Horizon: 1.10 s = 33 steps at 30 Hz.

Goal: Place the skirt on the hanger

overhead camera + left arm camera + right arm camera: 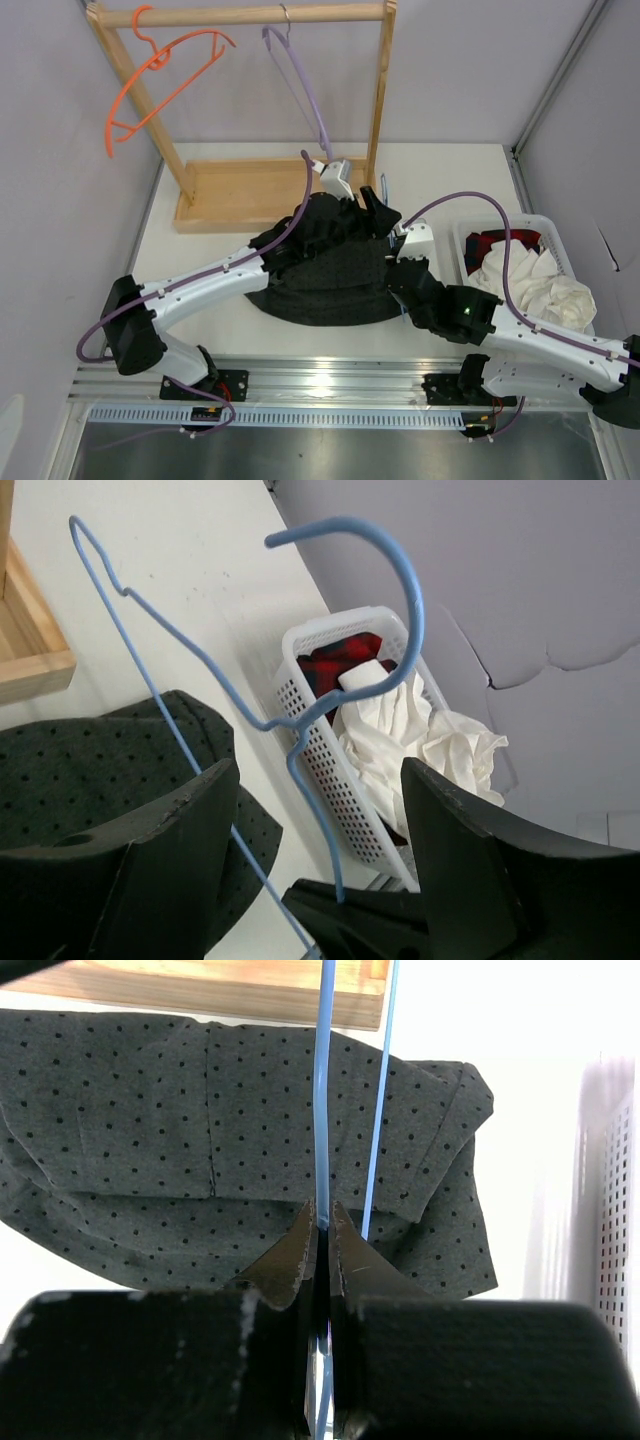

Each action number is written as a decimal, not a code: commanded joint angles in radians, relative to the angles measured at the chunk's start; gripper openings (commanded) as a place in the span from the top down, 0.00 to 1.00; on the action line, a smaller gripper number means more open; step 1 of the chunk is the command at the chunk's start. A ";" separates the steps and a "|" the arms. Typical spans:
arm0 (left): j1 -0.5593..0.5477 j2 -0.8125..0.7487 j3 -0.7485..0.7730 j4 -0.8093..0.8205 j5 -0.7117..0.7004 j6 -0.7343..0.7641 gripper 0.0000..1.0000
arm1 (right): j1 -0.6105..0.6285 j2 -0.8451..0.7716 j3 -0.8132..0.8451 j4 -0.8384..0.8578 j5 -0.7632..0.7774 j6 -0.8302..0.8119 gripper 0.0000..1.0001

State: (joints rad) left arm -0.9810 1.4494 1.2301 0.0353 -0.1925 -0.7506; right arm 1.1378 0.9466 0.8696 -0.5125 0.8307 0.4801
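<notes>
The dark grey dotted skirt [325,280] [150,1110] lies spread on the table in front of the rack. My right gripper [394,245] [322,1222] is shut on a wire of the light-blue hanger [322,1110], held upright at the skirt's right edge. In the left wrist view the hanger's hook [405,590] curls up beyond the fingers [180,850] of my left gripper [378,212] [320,820]. That gripper is open wide and touches neither the wire nor the skirt [80,770]. From above, only a short piece of the hanger [384,188] shows.
A wooden rack with a flat base [250,190] stands at the back, with an orange hanger [160,80] and a purple hanger [300,90] on its bar. A white basket [548,228] [325,750] at the right holds white cloth [535,285] and dark red cloth [490,245].
</notes>
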 commanded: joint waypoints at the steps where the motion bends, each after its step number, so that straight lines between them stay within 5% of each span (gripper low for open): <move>1: -0.013 0.023 0.062 0.011 -0.065 0.017 0.29 | 0.008 0.001 0.017 0.019 0.045 0.028 1.00; 21: -0.028 0.186 0.250 -0.166 -0.185 0.054 0.42 | 0.010 -0.002 0.049 -0.001 0.044 0.015 1.00; 28: -0.028 0.213 0.282 -0.184 -0.196 0.066 0.57 | 0.011 0.004 0.049 0.002 0.036 0.022 1.00; 33: -0.030 0.226 0.305 -0.215 -0.194 0.073 0.80 | 0.013 -0.002 0.051 -0.001 0.036 0.026 1.00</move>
State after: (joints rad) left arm -1.0080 1.6672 1.4818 -0.1772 -0.3607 -0.6971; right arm 1.1416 0.9527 0.8719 -0.5232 0.8307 0.4793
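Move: The blue hanger's neck, just under its hook, is close in front of my open left hand: about 4 cm ahead, 3 cm right and 3 cm lower. From my right hand, which already grips the hanger, the neck is some 9 cm ahead, straight on, and 5 cm up. Counted from the left hand, the skirt's middle lies 3 cm back, 5 cm left and some 28 below; the rack's base is about 19 ahead and 20 left, at table height. I ease my left hand about 3 cm forward, as much down and 2 cm to the right, onto the hanger's neck, rolling the wrist some 10 degrees so its left side rises. Then I draw the wide fingers most of the way together around the neck, while my right hand stays put and keeps its pinch on the hanger. ##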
